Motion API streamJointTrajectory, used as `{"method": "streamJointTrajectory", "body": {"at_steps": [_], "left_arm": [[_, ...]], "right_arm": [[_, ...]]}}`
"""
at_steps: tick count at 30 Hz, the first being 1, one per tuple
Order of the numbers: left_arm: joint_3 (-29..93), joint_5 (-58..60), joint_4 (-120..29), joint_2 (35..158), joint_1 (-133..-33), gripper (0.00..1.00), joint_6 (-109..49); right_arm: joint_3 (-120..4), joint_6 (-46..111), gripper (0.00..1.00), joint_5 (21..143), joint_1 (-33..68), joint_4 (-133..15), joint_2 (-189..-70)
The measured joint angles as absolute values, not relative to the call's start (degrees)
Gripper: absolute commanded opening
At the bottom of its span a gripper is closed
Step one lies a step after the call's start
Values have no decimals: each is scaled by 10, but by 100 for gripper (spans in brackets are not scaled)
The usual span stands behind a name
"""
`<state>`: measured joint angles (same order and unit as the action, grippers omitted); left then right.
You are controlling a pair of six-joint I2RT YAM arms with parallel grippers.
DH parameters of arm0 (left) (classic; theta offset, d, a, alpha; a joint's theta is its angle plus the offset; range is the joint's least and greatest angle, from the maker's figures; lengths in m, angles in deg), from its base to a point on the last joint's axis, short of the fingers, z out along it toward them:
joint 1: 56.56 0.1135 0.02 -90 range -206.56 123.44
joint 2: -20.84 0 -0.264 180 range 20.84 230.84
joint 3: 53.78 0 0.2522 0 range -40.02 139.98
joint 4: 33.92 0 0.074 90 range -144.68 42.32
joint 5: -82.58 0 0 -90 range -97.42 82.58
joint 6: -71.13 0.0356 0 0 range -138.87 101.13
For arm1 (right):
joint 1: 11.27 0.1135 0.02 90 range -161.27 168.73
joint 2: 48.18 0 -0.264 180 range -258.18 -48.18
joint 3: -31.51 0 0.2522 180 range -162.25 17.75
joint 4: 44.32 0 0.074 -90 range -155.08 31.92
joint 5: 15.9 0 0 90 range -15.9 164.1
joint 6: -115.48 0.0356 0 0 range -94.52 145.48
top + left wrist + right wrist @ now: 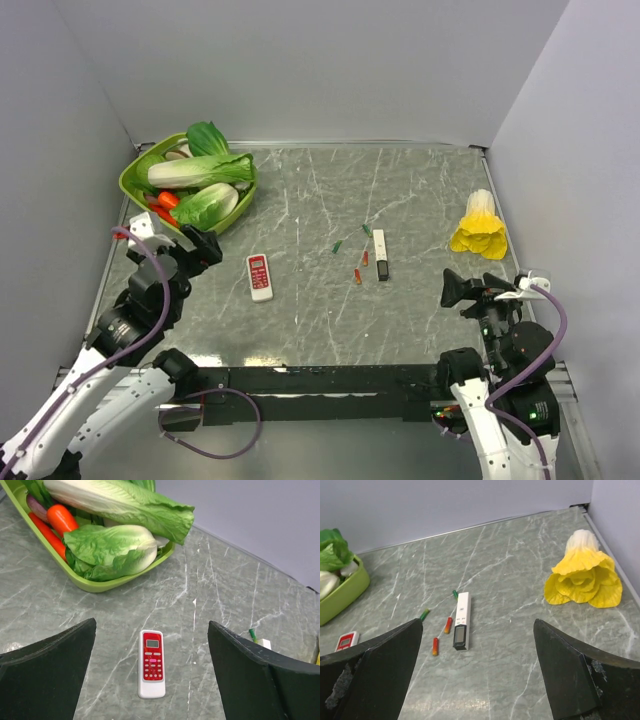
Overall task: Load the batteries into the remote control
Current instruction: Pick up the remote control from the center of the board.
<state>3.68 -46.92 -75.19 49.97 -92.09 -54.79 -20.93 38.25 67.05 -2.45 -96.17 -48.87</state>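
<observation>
The remote control (259, 277) lies flat on the marble table, red front up, left of centre. In the left wrist view it (151, 663) lies between and below my open fingers. My left gripper (205, 245) (151, 624) is open and empty, up and to the left of the remote. Two orange-red batteries (357, 276) (365, 258) lie near the table's middle; the right wrist view shows both (435, 646) (448, 625). My right gripper (455, 287) (478, 622) is open and empty, to the right of the batteries.
A narrow white-and-black bar (381, 255) (461, 620) lies just right of the batteries. Two small green pieces (337, 246) (366, 230) lie behind them. A green basket (130, 180) (100, 586) of vegetables stands at the back left. A yellow vegetable (480, 228) (582, 577) lies at the right wall.
</observation>
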Motion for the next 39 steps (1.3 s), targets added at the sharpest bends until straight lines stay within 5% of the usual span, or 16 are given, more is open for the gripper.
{"method": "streamJointTrajectory", "body": {"at_steps": [39], "left_arm": [[166, -394, -847, 1065, -955, 97, -740]], "right_arm": [[-246, 432, 100, 749, 43, -992, -489]]}}
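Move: The remote control lies some 26 cm below the open left hand, about 8 cm ahead and 10 cm to its right. Beyond the remote, the vegetable basket's middle is roughly 25 cm farther out and 19 cm to the left of it; the loose batteries are scattered about 24 cm to the remote's right and 7 cm farther out. From the right hand the remote is about 43 cm left, 15 cm ahead and 26 cm down. The open left hand sinks 20 cm towards the remote, shifting right and tipping down; the right eases left. ##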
